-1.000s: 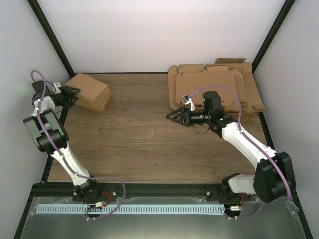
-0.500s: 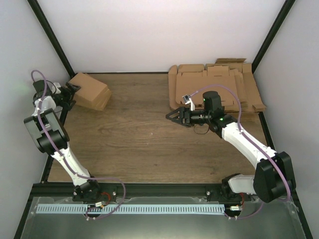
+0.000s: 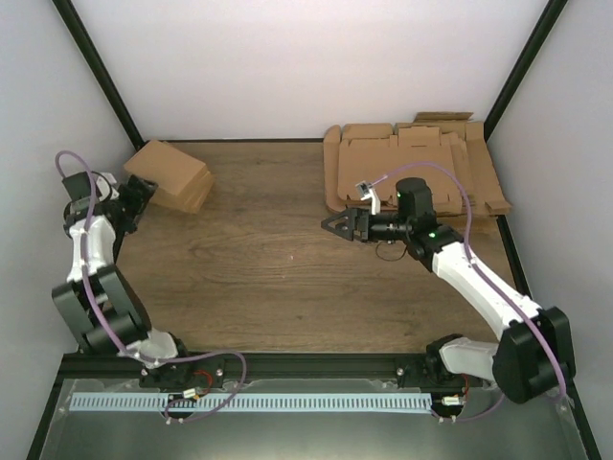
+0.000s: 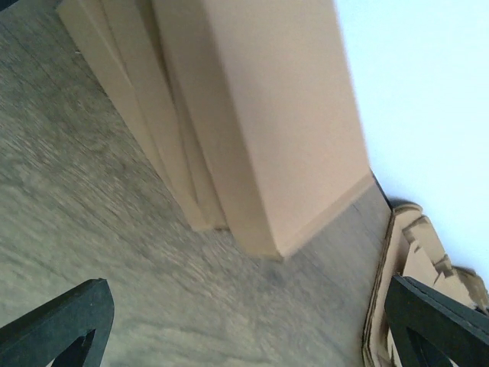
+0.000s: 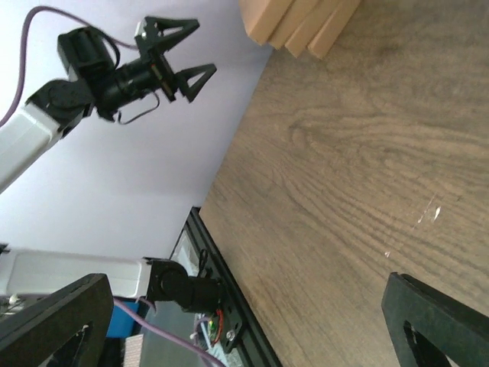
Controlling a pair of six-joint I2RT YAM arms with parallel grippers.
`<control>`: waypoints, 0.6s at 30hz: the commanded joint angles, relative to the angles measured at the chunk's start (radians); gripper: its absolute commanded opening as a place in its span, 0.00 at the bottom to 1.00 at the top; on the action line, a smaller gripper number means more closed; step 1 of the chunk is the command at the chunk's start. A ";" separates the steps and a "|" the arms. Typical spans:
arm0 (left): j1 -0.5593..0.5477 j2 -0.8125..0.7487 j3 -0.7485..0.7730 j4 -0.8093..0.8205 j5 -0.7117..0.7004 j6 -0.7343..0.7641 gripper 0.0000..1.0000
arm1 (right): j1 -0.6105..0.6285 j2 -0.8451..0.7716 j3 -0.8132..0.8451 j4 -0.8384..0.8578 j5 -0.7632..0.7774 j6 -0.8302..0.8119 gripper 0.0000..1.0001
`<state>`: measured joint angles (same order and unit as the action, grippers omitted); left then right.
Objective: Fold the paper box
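Note:
The paper box [image 3: 169,166], plain brown and folded shut, lies tilted on top of a pile of similar boxes [image 3: 187,196] at the back left. In the left wrist view its broad face [image 4: 283,115] fills the upper middle. My left gripper [image 3: 142,196] hovers just left of the pile, open, touching nothing; its jaws [image 4: 248,336] frame the pile and bare table. My right gripper [image 3: 328,226] hangs over the table's middle right, pointing left, open and empty [image 5: 244,329]. The right wrist view also catches the left gripper [image 5: 202,47] with its jaws spread.
A thick stack of flat tabbed cardboard sheets [image 3: 412,168] lies at the back right, behind the right arm; its edge shows in the left wrist view [image 4: 405,252]. Black frame posts stand at the back corners. A wooden tabletop [image 3: 268,278] lies between the arms.
The left gripper has opened wide and drawn back from the box pile toward the near side. The right gripper has opened further.

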<state>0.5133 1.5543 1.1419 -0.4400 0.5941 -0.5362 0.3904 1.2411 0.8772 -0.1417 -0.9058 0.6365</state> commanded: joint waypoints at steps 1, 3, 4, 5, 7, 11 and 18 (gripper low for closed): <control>-0.055 -0.220 -0.104 0.023 -0.051 0.026 1.00 | -0.010 -0.116 -0.003 0.024 0.126 -0.073 1.00; -0.094 -0.336 -0.176 0.070 -0.077 0.017 1.00 | -0.014 -0.156 0.000 0.001 0.250 -0.098 1.00; -0.126 -0.392 -0.219 0.109 -0.090 0.013 1.00 | -0.017 -0.178 0.001 -0.017 0.334 -0.109 1.00; -0.164 -0.448 -0.258 0.154 -0.109 0.006 1.00 | -0.017 -0.202 -0.004 -0.024 0.424 -0.117 1.00; -0.271 -0.555 -0.349 0.256 -0.169 -0.005 1.00 | -0.021 -0.274 -0.040 0.000 0.612 -0.133 1.00; -0.495 -0.736 -0.578 0.510 -0.446 0.050 1.00 | -0.022 -0.469 -0.272 0.248 0.905 -0.209 1.00; -0.703 -0.718 -0.814 0.846 -0.768 0.328 1.00 | -0.022 -0.544 -0.599 0.636 0.865 -0.678 1.00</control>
<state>-0.1268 0.7956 0.3912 0.1368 0.0742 -0.4004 0.3729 0.6777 0.3489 0.2573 -0.0849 0.2626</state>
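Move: The stack of folded boxes stands about 9 cm ahead of the empty left hand and 5 cm to its right, its middle some 9 cm lower. From the right hand, also empty, the stack is roughly 22 cm ahead, 42 cm to the left and 17 cm down. The flat cardboard pile lies about 28 cm ahead of the right hand, 23 cm to its right and 24 cm below. Rightward both open hands withdraw in arcs that rise and then sink. The left swings about 17 cm right and 8 cm back, across the near side of the box stack and away from it, tilting up. The right moves some 13 cm right, turning clockwise and tipping up until its fingers face forward towards the flat cardboard pile's side of the table. ##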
